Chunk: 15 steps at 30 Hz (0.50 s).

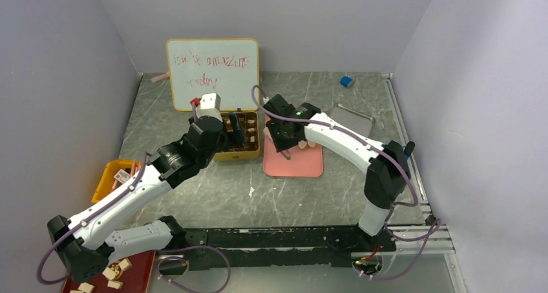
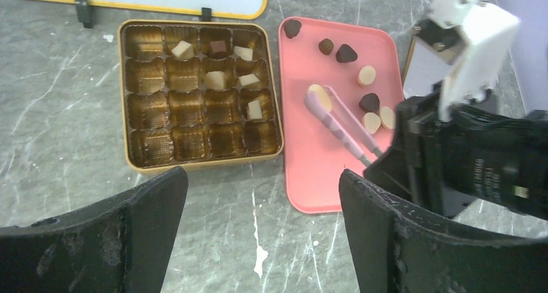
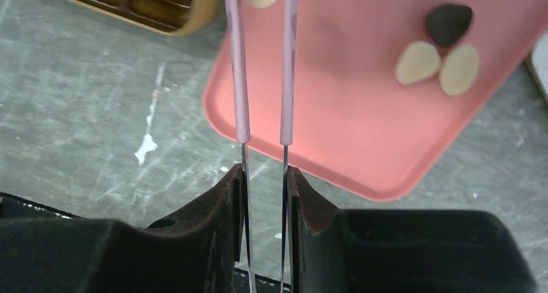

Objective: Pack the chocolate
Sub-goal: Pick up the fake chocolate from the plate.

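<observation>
Several chocolate pieces, dark brown (image 2: 346, 53) and light tan (image 2: 366, 75), lie on a pink tray (image 2: 316, 176). My right gripper (image 3: 265, 173) is shut on pink-tipped tongs (image 3: 240, 79), whose tips pinch a tan chocolate (image 2: 319, 97) just above the tray's left part. The gold box (image 2: 203, 162) of square cells lies left of the tray. Several pale pieces (image 2: 216, 79) and one dark piece (image 2: 218, 47) sit in its upper cells. My left gripper (image 2: 263, 176) hangs open over bare table, nearer than the box and tray, with nothing between its fingers.
A whiteboard stands upright behind the box. A yellow bin (image 1: 116, 176) sits at the left. A red tray (image 1: 139, 273) of beige chunks is near the left arm's base. A grey metal plate (image 1: 352, 119) and a blue object (image 1: 347, 81) lie at back right.
</observation>
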Motion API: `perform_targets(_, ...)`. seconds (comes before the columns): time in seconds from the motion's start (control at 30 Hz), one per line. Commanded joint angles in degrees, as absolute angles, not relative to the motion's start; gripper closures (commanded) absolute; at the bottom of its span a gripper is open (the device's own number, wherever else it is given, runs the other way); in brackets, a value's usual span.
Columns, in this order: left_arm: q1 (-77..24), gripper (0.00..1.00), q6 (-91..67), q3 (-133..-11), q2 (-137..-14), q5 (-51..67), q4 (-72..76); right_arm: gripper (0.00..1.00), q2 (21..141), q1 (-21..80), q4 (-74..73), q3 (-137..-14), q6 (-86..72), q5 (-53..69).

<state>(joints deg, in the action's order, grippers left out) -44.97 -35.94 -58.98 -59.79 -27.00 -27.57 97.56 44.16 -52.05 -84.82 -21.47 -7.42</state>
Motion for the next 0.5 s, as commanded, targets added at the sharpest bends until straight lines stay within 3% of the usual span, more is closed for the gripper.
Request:
perform_targets(0.0,-45.08,0.08,-37.42,-59.52,-56.30,-30.69,-31.63,1.00,101.90,47.69,-50.71,-92.24,-19.88,-7.28)
perform_targets(0.47,-45.02,0.08,-37.43,-59.80,-52.57,-32.60,-35.74,1.00,112.36,52.79,-51.50,-104.46,-19.18,-6.56)
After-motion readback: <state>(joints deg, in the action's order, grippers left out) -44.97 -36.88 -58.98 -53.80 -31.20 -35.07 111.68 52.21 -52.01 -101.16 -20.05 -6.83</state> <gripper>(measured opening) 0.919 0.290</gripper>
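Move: The right hand still holds tweezers gripping a pale chocolate, about 8 cm ahead of it, 4 cm left and 5 cm below. The gold box it goes to has its middle some 19 cm left, 8 cm ahead and 9 cm below. The pink plate's middle is roughly 6 cm right, 4 cm ahead, 10 cm below. From the left hand, the box lies about 13 cm ahead, 3 cm right and 20 cm below. The right hand swings the tweezer-held chocolate about 9 cm left over the box; the left hand withdraws left and back. ##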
